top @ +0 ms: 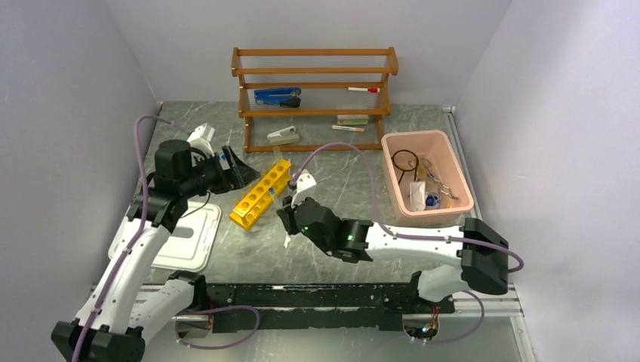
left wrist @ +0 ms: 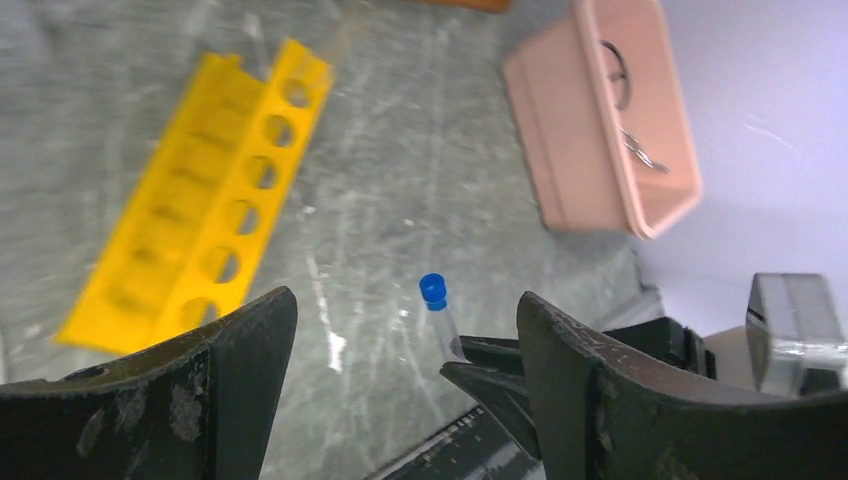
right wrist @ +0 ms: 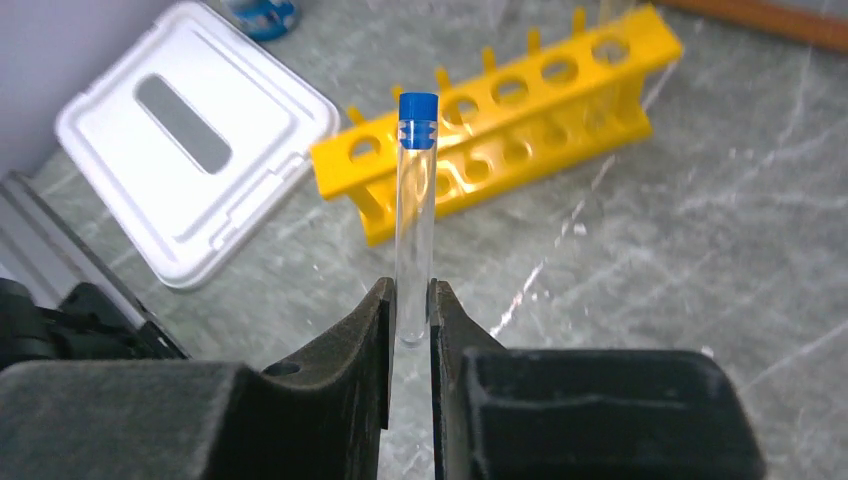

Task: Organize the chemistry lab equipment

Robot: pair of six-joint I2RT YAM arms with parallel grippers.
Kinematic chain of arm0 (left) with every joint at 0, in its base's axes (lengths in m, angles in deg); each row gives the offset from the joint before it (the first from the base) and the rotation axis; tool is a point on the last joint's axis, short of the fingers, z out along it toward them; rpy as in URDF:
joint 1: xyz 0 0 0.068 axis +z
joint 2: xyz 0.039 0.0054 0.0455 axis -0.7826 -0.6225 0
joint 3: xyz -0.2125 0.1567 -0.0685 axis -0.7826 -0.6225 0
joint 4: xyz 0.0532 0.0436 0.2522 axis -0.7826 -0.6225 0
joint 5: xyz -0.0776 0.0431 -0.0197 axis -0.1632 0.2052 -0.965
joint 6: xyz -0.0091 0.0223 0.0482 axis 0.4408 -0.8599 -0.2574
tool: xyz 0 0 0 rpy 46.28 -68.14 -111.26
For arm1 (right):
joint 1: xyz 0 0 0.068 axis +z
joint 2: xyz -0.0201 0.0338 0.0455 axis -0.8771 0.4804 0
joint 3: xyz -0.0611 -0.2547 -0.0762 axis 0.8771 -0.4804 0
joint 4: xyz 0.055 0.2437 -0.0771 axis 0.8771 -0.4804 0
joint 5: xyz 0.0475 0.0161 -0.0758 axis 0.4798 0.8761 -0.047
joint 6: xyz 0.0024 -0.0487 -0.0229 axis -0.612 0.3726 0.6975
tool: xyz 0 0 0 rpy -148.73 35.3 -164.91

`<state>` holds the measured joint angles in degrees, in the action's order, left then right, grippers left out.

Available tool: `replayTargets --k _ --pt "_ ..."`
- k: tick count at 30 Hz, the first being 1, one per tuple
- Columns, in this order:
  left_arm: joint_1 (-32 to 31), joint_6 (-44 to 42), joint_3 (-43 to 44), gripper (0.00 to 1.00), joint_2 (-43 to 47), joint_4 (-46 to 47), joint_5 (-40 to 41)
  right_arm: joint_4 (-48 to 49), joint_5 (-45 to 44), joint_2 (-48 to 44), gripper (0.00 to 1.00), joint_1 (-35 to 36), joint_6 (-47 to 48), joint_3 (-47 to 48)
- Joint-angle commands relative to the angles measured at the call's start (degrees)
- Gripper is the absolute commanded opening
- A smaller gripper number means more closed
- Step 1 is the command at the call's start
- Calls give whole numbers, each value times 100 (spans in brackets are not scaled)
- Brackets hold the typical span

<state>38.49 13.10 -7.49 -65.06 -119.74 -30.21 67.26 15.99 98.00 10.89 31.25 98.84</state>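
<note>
My right gripper (right wrist: 410,300) is shut on the lower end of a clear blue-capped tube (right wrist: 417,200), which points away from it toward the yellow holed test-tube rack (right wrist: 500,130). Seen from above, the right gripper (top: 288,205) sits just right of the rack (top: 260,194), which lies slanted on the table. The left gripper (top: 238,170) hovers at the rack's left side, open and with nothing between its fingers. In the left wrist view its open jaws (left wrist: 405,298) frame the same tube (left wrist: 438,305), with the rack (left wrist: 200,220) off to the left.
A pink bin (top: 460,177) at the right holds a black ring, metal tools and small items. A white lid (top: 177,237) lies at the front left. The wooden shelf rack (top: 313,94) at the back carries a blue stapler and markers.
</note>
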Motion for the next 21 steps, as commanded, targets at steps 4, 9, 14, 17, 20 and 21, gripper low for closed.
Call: replayTargets --k 4,9,14,17,20,21 --pt "-34 500 -343 77 -573 1094 -2289 828 264 -336 6 -47 1097 28" --pt "-34 678 -494 62 -807 1398 -2680 972 393 -347 6 -68 1107 -46" --pt "-34 358 -488 48 -983 1055 -2657 1026 394 -313 6 -101 1112 -40" --pt "-34 74 -311 39 -1049 830 -2511 1039 429 -310 6 -118 1177 -39" --pt "-34 169 -323 30 -1067 1032 -2651 1088 482 -313 6 -121 1249 -91" --pt "-34 211 -342 27 -1059 1117 -2687 1104 491 -320 6 -129 1266 -107"
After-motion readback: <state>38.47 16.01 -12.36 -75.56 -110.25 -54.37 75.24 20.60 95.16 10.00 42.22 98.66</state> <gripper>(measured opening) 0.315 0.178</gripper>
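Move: The blue cap of the test tube in my right fingers is about 6 cm to the right of my left hand, 1 cm back and 7 cm below. From my left hand the yellow rack is about 5 cm ahead, level sideways and 21 cm down. From my right hand the left gripper is some 4 cm ahead, 8 cm left and 11 cm higher; the rack is about 10 cm ahead, 8 cm left and 13 cm below. I bring my left hand about 6 cm to the right and then some 3 cm down to the capped end of the test tube, turning clockwise roughly 20 degrees and closing its wide-open fingers around the tube at the cap. My right hand keeps its grip low on the tube, lifts it about 4.5 cm to meet them, tips its fingers up slightly, then holds nearly still. ##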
